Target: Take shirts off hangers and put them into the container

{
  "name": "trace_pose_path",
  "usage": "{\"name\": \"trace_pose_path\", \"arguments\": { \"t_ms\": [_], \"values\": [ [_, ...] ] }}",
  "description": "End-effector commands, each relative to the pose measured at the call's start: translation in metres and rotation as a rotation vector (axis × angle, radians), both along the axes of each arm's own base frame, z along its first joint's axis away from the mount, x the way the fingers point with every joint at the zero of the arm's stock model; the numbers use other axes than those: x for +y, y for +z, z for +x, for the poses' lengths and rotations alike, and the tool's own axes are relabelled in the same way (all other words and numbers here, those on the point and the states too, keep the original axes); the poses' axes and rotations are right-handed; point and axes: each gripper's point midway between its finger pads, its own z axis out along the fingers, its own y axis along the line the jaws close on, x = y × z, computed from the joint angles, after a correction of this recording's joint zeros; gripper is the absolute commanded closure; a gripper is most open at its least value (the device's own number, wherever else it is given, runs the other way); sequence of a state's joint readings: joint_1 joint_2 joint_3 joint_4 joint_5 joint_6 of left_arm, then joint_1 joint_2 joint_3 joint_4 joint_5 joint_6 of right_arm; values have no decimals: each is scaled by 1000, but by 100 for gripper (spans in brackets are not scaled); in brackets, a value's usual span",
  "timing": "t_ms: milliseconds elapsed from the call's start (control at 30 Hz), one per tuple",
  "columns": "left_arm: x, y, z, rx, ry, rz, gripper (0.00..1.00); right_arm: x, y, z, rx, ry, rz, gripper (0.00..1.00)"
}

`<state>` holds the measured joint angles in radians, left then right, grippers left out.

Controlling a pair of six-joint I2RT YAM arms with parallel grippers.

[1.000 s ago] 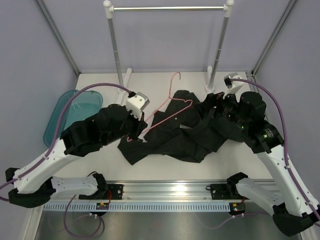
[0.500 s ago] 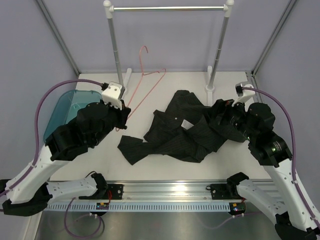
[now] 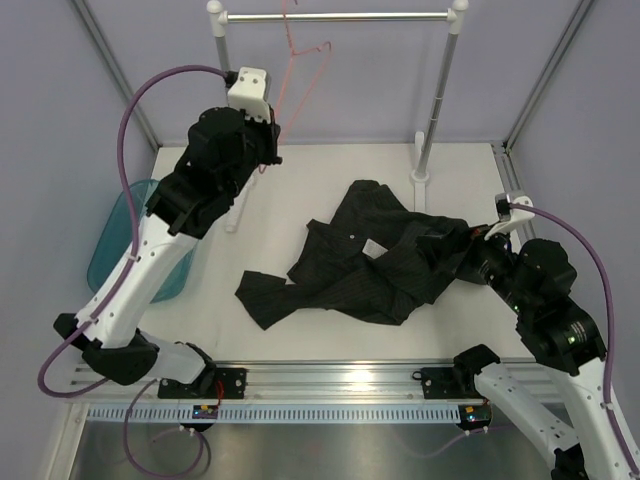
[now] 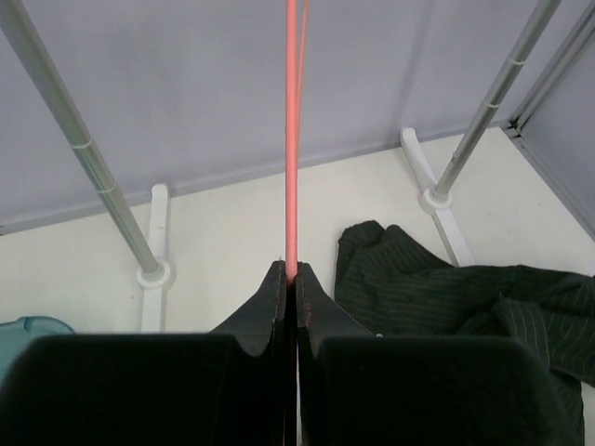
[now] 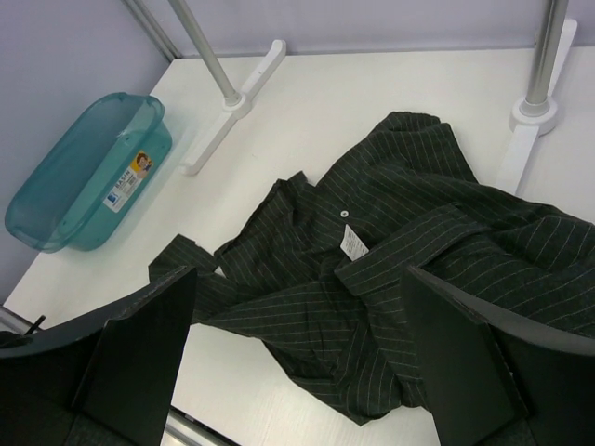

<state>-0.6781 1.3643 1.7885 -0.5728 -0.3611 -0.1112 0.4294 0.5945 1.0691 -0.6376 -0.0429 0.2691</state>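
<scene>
The black pinstriped shirt (image 3: 360, 265) lies crumpled in the middle of the table, off the hanger, and shows in the right wrist view (image 5: 390, 251) and the left wrist view (image 4: 437, 297). My left gripper (image 3: 268, 150) is raised high at the back left, shut on the thin pink wire hanger (image 3: 300, 70), whose hook reaches up by the rail. In the left wrist view the hanger (image 4: 291, 139) runs straight up from the shut left gripper (image 4: 291, 279). My right gripper (image 5: 302, 353) is open above the shirt's right side (image 3: 480, 250), holding nothing. The teal container (image 3: 115, 235) sits at the left, partly hidden by the left arm.
A metal clothes rail (image 3: 335, 16) on two posts with white feet (image 4: 153, 274) stands across the back of the table. Grey walls close in the sides. The container (image 5: 88, 172) holds nothing. An aluminium rail with the arm bases (image 3: 340, 385) runs along the near edge.
My left arm has lifted the pink hanger off the shirt and carried it up and back to the rail. My right arm has drawn back to the right, still open.
</scene>
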Motion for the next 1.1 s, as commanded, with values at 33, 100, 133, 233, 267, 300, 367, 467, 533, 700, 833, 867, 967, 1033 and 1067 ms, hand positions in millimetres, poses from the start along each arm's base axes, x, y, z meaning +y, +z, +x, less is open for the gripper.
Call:
{"name": "trace_pose_path", "arguments": {
  "t_ms": [33,100,133,233,267,300,367,467,533,700,833,867,967,1033,1067],
  "values": [
    [6,52,28,-142,14,-66,100,-2,4,-10,-6,7,19,1],
    [10,50,45,-143,37,-73,100,-2,4,-12,-11,11,26,1],
    [7,49,49,-139,24,-84,100,-2,5,-13,-14,13,27,1],
    [5,40,65,-121,28,-78,100,-2,4,-13,-10,9,31,1],
    [5,36,68,-112,28,-72,100,-3,3,-13,-8,7,32,0],
    [4,29,75,-98,29,-67,100,-4,3,-13,-9,1,31,1],
    [4,24,82,-91,31,-66,100,-4,1,-13,-4,-2,30,0],
    [2,10,95,-65,36,-52,100,-4,1,-12,-1,-3,30,1],
    [1,3,99,-49,38,-49,100,-3,0,-11,4,-3,30,1],
    [2,-13,102,-15,51,-44,97,-3,-2,-10,8,-7,34,1],
    [3,-21,97,11,48,-47,79,-2,-3,-9,12,-7,34,0],
    [3,-23,95,15,45,-48,75,-2,-4,-9,12,-7,32,1],
    [6,-24,88,15,43,-57,68,-3,-4,-8,9,-11,29,1],
    [9,-27,84,20,46,-53,64,-3,-4,-7,9,-13,29,1],
    [10,-28,82,25,46,-50,55,-2,-5,-6,13,-11,26,1]
  ]
}}
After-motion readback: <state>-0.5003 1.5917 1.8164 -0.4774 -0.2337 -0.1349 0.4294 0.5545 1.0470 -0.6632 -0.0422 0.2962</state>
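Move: The empty pink hanger is held by one lower corner in the left hand, and the spot on the rail meant for its hook lies about 17 cm ahead of that hand, 2 cm to the right and 22 cm higher. The rack's left post stands some 17 cm ahead and 13 cm left; the pulled-off shirt lies about 21 cm right, 2 cm back and 43 cm below. From the right hand, that rail spot is roughly 31 cm ahead, 34 cm left and 31 cm up. The pink hanger, still pinched at its lower corner, is carried forward about 10 cm by the left hand towards the rail, rising slightly at first and then sinking some 5 cm to set its hook over the bar. The left hand pauses there, opens its fingers almost halfway to let go of the corner, and begins easing down and slightly back. ##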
